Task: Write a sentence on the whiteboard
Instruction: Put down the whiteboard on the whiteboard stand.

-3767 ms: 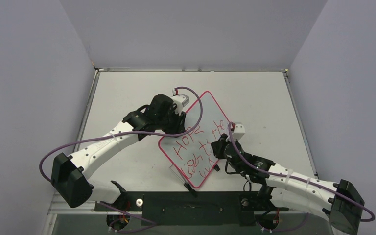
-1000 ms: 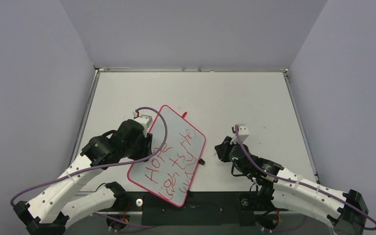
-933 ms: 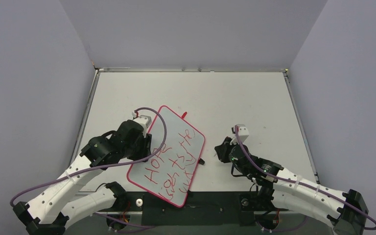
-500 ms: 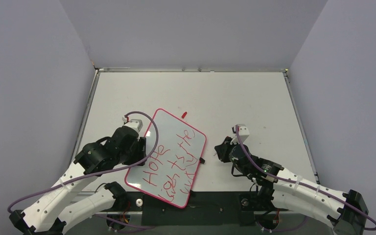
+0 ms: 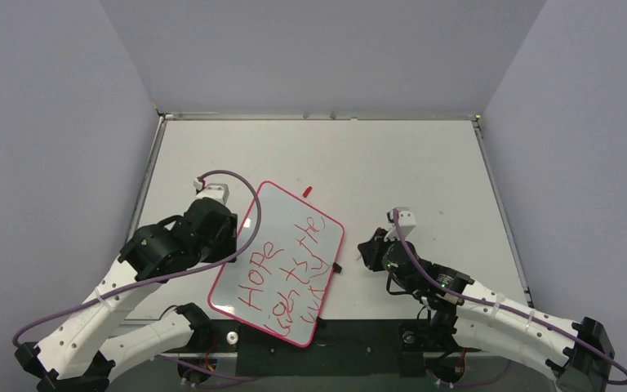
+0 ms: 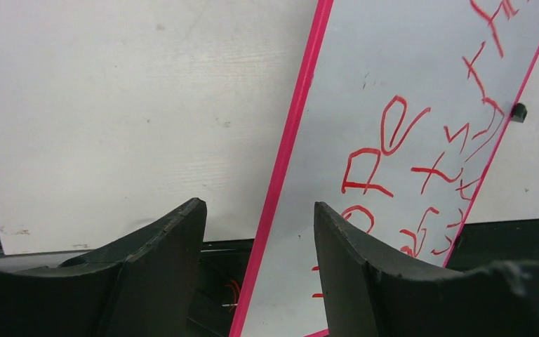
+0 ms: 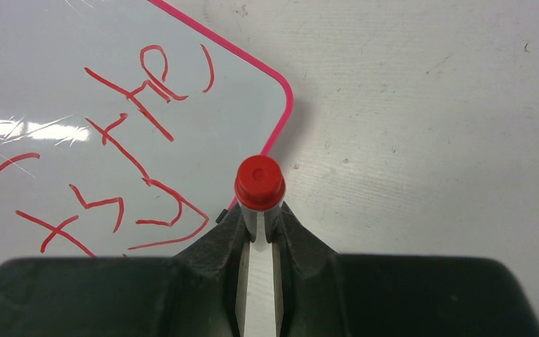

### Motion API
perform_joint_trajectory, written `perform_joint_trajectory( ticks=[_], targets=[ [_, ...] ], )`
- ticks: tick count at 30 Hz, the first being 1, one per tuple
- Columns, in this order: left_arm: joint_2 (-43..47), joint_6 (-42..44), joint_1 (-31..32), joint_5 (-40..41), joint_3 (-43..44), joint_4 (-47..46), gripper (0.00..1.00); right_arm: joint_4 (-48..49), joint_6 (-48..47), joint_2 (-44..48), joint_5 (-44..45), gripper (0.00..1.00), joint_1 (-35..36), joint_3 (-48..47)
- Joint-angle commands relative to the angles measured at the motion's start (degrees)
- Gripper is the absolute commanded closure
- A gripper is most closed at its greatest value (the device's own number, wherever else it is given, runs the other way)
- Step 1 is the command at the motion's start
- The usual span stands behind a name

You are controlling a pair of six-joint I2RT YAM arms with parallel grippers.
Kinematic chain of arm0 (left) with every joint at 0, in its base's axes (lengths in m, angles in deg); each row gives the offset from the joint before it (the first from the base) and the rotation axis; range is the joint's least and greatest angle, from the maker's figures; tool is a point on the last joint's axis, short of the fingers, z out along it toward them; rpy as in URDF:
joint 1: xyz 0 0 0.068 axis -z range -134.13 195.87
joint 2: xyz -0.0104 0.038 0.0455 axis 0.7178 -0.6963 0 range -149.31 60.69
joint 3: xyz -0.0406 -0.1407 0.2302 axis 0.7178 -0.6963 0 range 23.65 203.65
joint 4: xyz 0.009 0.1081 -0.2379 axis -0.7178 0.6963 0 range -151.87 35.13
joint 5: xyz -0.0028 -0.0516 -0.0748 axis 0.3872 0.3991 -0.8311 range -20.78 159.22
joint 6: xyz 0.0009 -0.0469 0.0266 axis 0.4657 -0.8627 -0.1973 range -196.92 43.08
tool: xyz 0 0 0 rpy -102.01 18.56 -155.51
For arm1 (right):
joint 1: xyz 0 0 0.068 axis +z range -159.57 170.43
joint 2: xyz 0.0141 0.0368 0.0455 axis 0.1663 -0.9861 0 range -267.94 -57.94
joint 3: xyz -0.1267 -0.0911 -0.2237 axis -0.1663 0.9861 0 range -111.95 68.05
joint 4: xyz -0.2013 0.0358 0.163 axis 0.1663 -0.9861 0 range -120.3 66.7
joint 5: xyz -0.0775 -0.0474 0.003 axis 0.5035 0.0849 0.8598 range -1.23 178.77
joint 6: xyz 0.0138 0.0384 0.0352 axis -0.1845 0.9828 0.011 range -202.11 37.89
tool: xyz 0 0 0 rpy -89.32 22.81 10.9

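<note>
The whiteboard (image 5: 245, 278) lies flat and slanted on the table, its near corner over the black base plate. The sentence (image 5: 290, 261), red scrawl starting "HOPE", fills it (image 6: 393, 133) (image 7: 140, 91). My left gripper (image 5: 230, 242) is open at the board's left edge. In the left wrist view the pink rim (image 6: 291, 147) runs between the spread fingers (image 6: 175, 239), and nothing is gripped. My right gripper (image 5: 373, 249) hovers just right of the board, shut on a marker with a red end (image 7: 260, 184).
A small red piece (image 5: 307, 192) lies on the table by the board's far edge. A small black bit (image 5: 336, 268) sits against the board's right edge. Grey walls enclose the table (image 5: 424, 163) on three sides.
My left gripper has opened and drawn back to the left off the board. The board has turned and slid slightly toward the near left. The right arm has stayed put.
</note>
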Motion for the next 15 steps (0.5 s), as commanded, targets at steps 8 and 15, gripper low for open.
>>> perform_joint_trajectory(
  ticks=[8, 15],
  targets=[
    [-5.0, 5.6, -0.2, 9.2, 18.3, 0.3, 0.45, -9.8, -8.0, 4.2, 9.9, 1.00, -1.6, -12.0],
    [-8.0, 10.0, -0.2, 2.2, 19.6, -11.8, 0.45, -21.4, -10.7, 7.6, 23.5, 1.00, -3.9, -18.4]
  ],
)
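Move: The whiteboard, already down and free, has its middle about 4 cm ahead of my left hand, 10 cm to its right and 17 cm below. From that hand the small red cap lies about 28 cm ahead and 17 cm right; the black clip on the board's right edge is some 4 cm ahead and 26 cm right. From my right hand, the cap is roughly 26 cm ahead, 14 cm left; the board's middle is 1 cm ahead, 21 cm left. I draw my left hand up off the whiteboard, empty and half open, rising about 9 cm while easing some 4 cm forward, fingers tilting up to point more forward. Just after, my right hand, still gripping the marker, lifts as far and swings about 5 cm to the right, away from the board, and a little forward, its fingers tipping up and turning some 10 degrees clockwise. ##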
